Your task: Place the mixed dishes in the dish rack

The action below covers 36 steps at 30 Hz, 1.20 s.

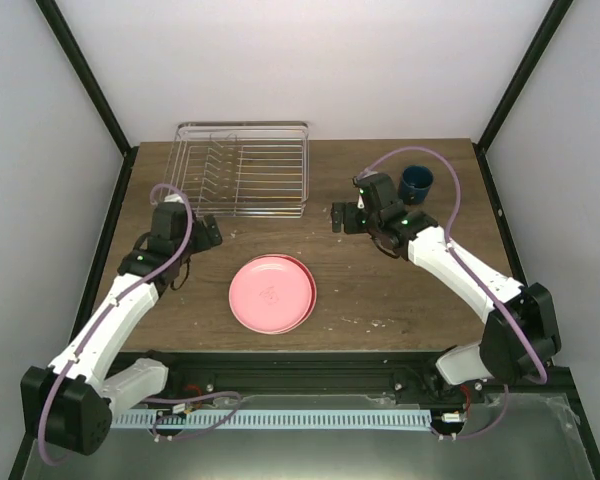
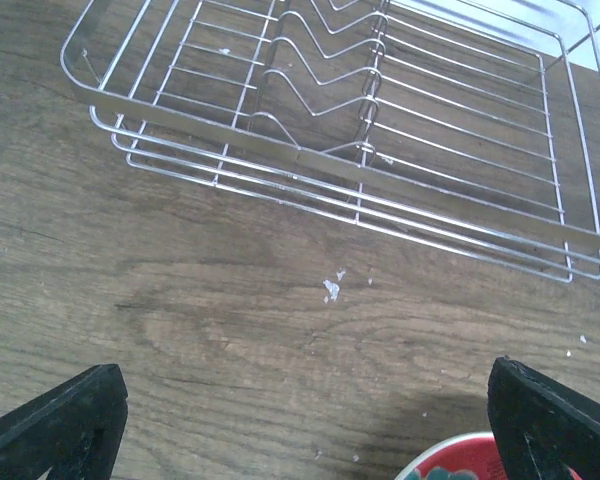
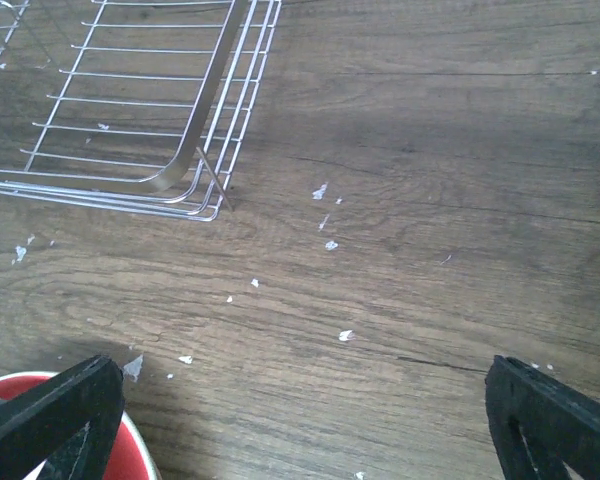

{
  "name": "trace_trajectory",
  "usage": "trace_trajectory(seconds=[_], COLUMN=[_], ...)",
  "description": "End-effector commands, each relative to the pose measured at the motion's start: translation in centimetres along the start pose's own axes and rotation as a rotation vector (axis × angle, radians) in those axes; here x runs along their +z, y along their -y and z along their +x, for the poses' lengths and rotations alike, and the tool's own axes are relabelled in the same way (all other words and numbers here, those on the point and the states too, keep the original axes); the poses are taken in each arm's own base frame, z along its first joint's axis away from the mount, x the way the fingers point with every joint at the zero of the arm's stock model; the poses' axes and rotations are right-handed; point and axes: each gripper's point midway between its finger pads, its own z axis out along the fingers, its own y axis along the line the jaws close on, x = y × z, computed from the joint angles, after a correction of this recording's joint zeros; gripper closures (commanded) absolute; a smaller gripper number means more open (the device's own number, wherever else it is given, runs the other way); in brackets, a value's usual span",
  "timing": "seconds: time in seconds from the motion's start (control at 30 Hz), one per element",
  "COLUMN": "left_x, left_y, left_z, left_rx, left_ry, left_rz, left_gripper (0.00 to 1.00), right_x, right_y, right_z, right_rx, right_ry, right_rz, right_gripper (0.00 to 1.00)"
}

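Note:
The silver wire dish rack [image 1: 242, 170] stands at the back of the table with nothing in it; it also shows as the rack [image 2: 360, 130] and as the rack's corner [image 3: 150, 120]. A pink plate [image 1: 272, 293] lies flat near the table's middle, on top of what looks like another plate. A dark blue cup [image 1: 416, 183] stands upright at the back right. My left gripper [image 1: 212, 232] hovers open in front of the rack's left corner. My right gripper [image 1: 337, 219] hangs open right of the rack, left of the cup. A red-and-teal plate edge [image 2: 460, 462] shows low in the left wrist view.
Small white flecks [image 3: 325, 215] dot the wooden table [image 1: 380, 290]. Black frame posts [image 1: 85, 75] rise at the back corners, with white walls behind them. The red plate's white rim [image 3: 140, 455] peeks in beside my right gripper's left finger.

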Motion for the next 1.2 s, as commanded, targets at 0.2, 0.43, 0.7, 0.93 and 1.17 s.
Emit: trace_trajectory(seconds=[0.2, 0.43, 0.7, 0.93, 1.17], left_x=[-1.9, -1.8, -1.1, -0.8, -1.0], left_y=[0.6, 2.4, 1.7, 1.6, 3.4], left_z=[0.2, 1.3, 4.0, 7.2, 7.5], left_rx=[0.027, 0.098, 0.106, 0.096, 0.131], left_ry=[0.048, -0.001, -0.133, -0.193, -0.193], left_rz=[0.082, 0.187, 0.152, 0.191, 0.215], left_gripper=[0.0, 0.0, 0.0, 0.0, 0.0], right_x=[-1.3, -1.2, -2.9, -3.4, -2.2], right_y=[-0.5, -0.4, 1.5, 5.3, 12.2], right_z=[-0.5, -0.4, -1.3, -1.2, -0.6], right_rx=[0.009, 0.006, 0.037, 0.102, 0.194], right_ry=[0.034, 0.031, 0.096, 0.089, 0.041], right_rz=[-0.039, -0.037, 0.059, 0.17, 0.277], right_gripper=[0.0, 0.0, 0.0, 0.03, 0.06])
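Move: The stacked plates, pink on top of the red-rimmed one, lie about 19 cm to the left hand's right, 4 cm back and 17 cm below; the dish rack's middle is some 31 cm ahead of that hand and 12 cm right. From the right hand, the teal bowl lies roughly 12 cm ahead, 16 cm right and 17 cm below, with the blue mug beyond it, 22 cm ahead and 13 cm right, and the plates 25 cm left and 4 cm back. The left hand, open and empty, eases back and lifts a touch, then sinks back and to the right towards the stacked plates, about 5 cm down and 4 cm right in all, swinging some 15 degrees clockwise and tipping its fingers slightly further down. The right hand all but hovers at first, then sweeps about 9 cm right towards the teal bowl, speeding up over a small rise and dip, turning some 15 degrees clockwise with its fingers still wide and touching nothing. ##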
